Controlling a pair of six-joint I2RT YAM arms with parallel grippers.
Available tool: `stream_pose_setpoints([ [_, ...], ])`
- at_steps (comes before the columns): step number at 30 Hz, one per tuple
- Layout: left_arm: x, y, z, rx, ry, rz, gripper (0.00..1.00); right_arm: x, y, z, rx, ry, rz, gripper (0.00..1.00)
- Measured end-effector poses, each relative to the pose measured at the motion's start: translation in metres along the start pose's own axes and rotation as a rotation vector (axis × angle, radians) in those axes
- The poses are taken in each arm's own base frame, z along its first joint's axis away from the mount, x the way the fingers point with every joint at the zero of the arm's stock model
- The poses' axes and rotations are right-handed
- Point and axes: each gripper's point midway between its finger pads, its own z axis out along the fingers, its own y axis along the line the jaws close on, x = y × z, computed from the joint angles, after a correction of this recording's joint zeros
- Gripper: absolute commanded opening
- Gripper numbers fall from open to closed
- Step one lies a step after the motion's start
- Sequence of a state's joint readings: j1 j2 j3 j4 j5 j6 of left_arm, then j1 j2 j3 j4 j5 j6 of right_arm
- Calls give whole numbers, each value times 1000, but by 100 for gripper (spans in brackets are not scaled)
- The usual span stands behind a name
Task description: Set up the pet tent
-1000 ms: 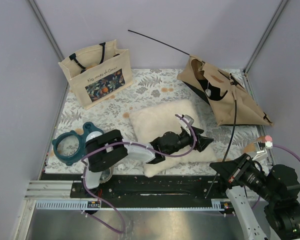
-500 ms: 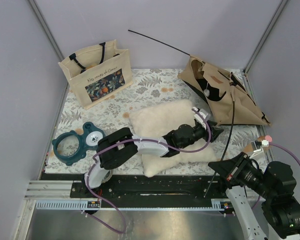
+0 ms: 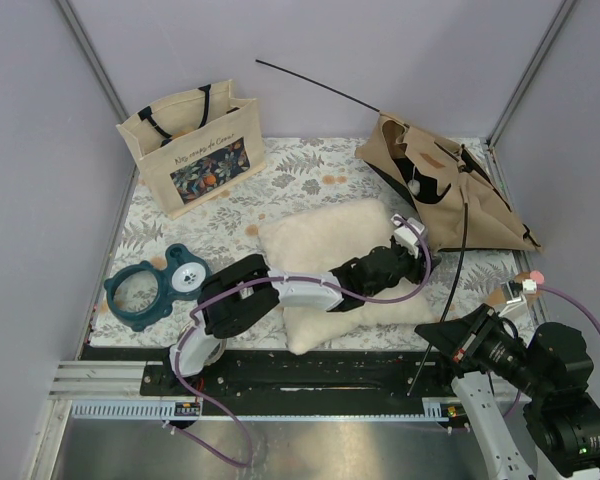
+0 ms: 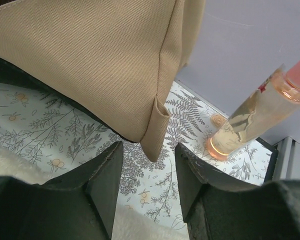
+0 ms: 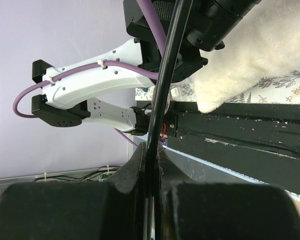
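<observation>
The pet tent [image 3: 450,195] lies collapsed at the back right, tan fabric with a small white pompom [image 3: 414,184]. One thin black pole [image 3: 315,85] sticks up and back from it. A second black pole [image 3: 463,250] runs from the tent down to my right gripper [image 3: 442,337]. In the right wrist view that gripper [image 5: 151,150] is shut on this pole [image 5: 170,50]. My left gripper [image 3: 420,246] reaches across the pillow to the tent's near corner. It stands open [image 4: 149,150], with a tan corner of the tent [image 4: 156,135] hanging just ahead of the gap, untouched.
A fluffy cream pillow [image 3: 325,250] lies mid-mat under the left arm. A beige tote bag [image 3: 192,145] stands at the back left. A teal ring-shaped object [image 3: 148,288] sits at the front left. A pink-capped tube [image 3: 517,289] lies near the right edge, beside the tent corner [image 4: 250,117].
The left arm has stretched right over the pillow to the tent's near corner, and its jaws have narrowed. The right gripper keeps its hold on the pole, almost unmoved.
</observation>
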State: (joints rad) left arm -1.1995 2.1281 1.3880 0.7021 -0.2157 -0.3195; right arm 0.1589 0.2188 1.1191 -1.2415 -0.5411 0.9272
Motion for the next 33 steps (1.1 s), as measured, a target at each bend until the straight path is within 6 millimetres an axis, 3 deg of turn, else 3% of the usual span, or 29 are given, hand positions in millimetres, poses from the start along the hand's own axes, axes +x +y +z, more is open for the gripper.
stream_pose_setpoints([
  [9,-1,5,11,-31,-6,2,37,0,1,0,-3,0,5,0],
  [13,0,7,14,-37,-5,2,19,0,1,0,-3,0,5,0],
  [16,2,10,14,-45,-1,3,0,0,1,0,-3,0,5,0],
  [25,6,16,10,-43,-9,7,0,1,-4,2,5,3,6,0],
  [30,20,25,-15,-53,34,14,0,7,-20,7,27,18,0,0],
  [33,11,27,-35,-54,35,12,0,10,-31,13,44,29,-8,0],
])
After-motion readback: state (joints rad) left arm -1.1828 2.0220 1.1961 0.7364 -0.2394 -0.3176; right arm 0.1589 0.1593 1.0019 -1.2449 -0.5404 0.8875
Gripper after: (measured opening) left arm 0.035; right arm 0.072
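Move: The free sleeve end at the tent's near corner hangs just past my open left fingers, about 2 cm ahead, 1 cm right and level with them. The tent's bulk lies some 12 cm ahead and 6 cm right, the bottle roughly 18 cm right and 5 cm back, and the fleece mat about 15 cm left, 2 cm back and lower down. From my right hand the sleeve end is about 23 cm ahead, 8 cm right and 14 cm below. I ease my left hand about 2 cm forward until the sleeve end sits between the fingers, shut them and pinch it, then pull it about 5 cm to the left, a little back and down, rising slightly at the end. My right hand keeps its grip on the black pole and stays put until that pull starts, then sinks with it about 3.5 cm. ##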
